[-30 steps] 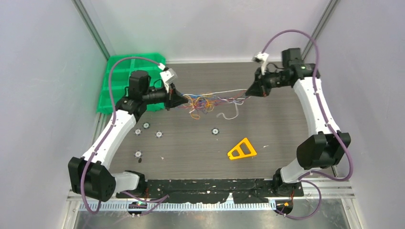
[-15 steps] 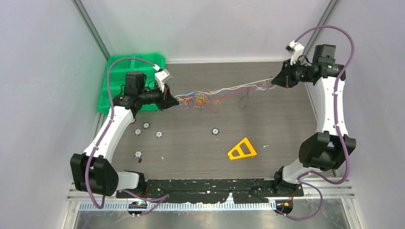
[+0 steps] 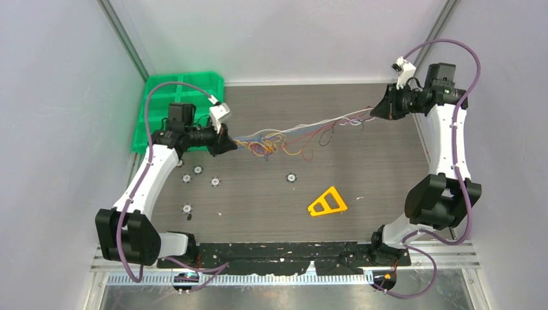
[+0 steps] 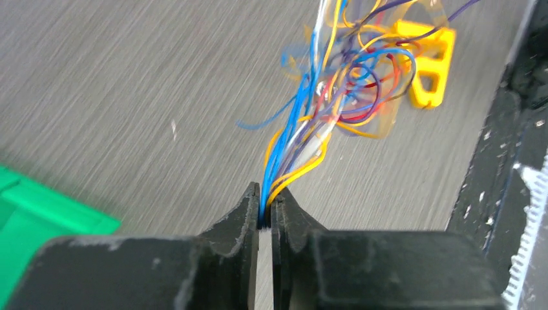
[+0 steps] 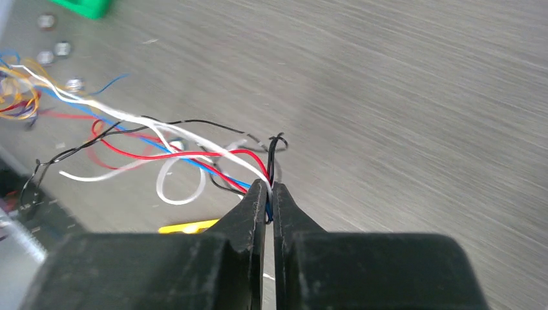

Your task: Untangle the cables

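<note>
The cables (image 3: 294, 132) are a bundle of thin coloured wires hanging above the table, stretched between my two grippers. Its knotted clump (image 3: 274, 145) sags near the left end. My left gripper (image 3: 231, 143) is shut on the blue and orange ends (image 4: 268, 200), with the tangle (image 4: 349, 84) just ahead of it. At the back right, my right gripper (image 3: 377, 111) is shut on white, red, blue and black ends (image 5: 268, 187); those strands (image 5: 161, 145) run away to the left.
A green bin (image 3: 174, 97) stands at the back left, behind the left gripper. A yellow triangular piece (image 3: 327, 203) lies right of centre near the front. Several small round discs (image 3: 215, 182) are scattered on the left half of the table.
The right gripper has swung from the middle back to the far right corner, and the left has drawn slightly left. The bundle has been pulled out longer, with the clump looser.
</note>
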Tool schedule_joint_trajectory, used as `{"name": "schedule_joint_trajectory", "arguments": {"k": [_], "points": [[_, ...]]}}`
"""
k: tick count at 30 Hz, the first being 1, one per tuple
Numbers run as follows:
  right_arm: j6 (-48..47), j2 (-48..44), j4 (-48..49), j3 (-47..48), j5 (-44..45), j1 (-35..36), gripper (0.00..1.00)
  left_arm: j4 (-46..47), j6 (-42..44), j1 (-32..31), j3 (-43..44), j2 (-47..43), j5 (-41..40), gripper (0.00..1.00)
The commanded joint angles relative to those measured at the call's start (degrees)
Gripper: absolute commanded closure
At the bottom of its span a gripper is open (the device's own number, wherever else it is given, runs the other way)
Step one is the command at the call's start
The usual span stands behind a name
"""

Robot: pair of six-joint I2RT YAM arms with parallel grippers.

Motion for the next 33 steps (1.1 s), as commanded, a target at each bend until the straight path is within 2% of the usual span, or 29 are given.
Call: {"name": "schedule_joint_trajectory", "arguments": {"k": [1, 3, 5, 9, 13, 16, 17, 23, 28, 33], "points": [[-2.2, 0.8, 12.2, 1.1, 14.2, -5.0, 0.95, -8.5, 7.4, 4.4, -2.5, -2.6, -9.0, 0.85], [-2.3, 1.6, 10.3, 0.9, 12.0, -3.4, 0.95, -6.7, 6.1, 3.8, -3.7, -2.3, -7.6, 0.77], [-2.9, 2.6, 7.9, -0.2, 8.7, -0.7, 0.95, -4.8, 4.7, 1.8, -4.2, -1.3, -7.9, 0.74], [-4.2, 3.0, 8.1, -7.8, 9.3, 7.7, 0.95, -2.5, 4.1, -3.6, -3.3, 1.9, -10.8, 0.63], [-2.9, 3.7, 10.9, -13.5, 10.0, 11.2, 0.94, 1.6, -0.2, -8.6, -1.4, 4.0, -13.0, 0.40], [-2.9, 3.5, 9.9, -12.8, 9.0, 11.3, 0.95, 6.7, -4.8, -13.6, 0.0, 5.6, -14.3, 0.10], [-2.7, 3.2, 9.8, -12.6, 8.7, 11.3, 0.94, 8.9, -6.4, -15.7, 0.8, 6.6, -15.4, 0.07], [-1.8, 1.3, 9.3, -11.1, 10.8, 11.2, 0.95, 21.0, -26.6, -25.0, 14.1, 21.5, -17.5, 0.02], [-2.4, 2.0, 7.6, -10.9, 12.7, 11.2, 0.95, 29.3, -42.8, -29.2, 24.0, 36.1, -19.8, 0.02], [-1.9, 2.8, 7.0, -9.0, 13.6, 10.9, 0.95, 33.0, -48.9, -32.1, 31.7, 47.2, -21.5, 0.01]]}}
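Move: Both grippers hold the stretched cables in the air. The tangle's core hangs about 9 cm right of the left gripper, 2 cm ahead and 3 cm lower; from the right gripper it is roughly 33 cm left, 5 cm back and 9 cm lower. On the table, some 20 cm below the left gripper, the poker chip lies 19 cm right and 3 cm ahead, the yellow bracket 34 cm right and 6 cm back. Open the left gripper wide to let go of its cable end while sinking some 6 cm, then sweep it about 25 cm right towards the right gripper, edging forward, its fingers tipping further down. Keep the right gripper shut on its strands: after a short tug to the right and forward, lower it about 10 cm net, ending a little left. ##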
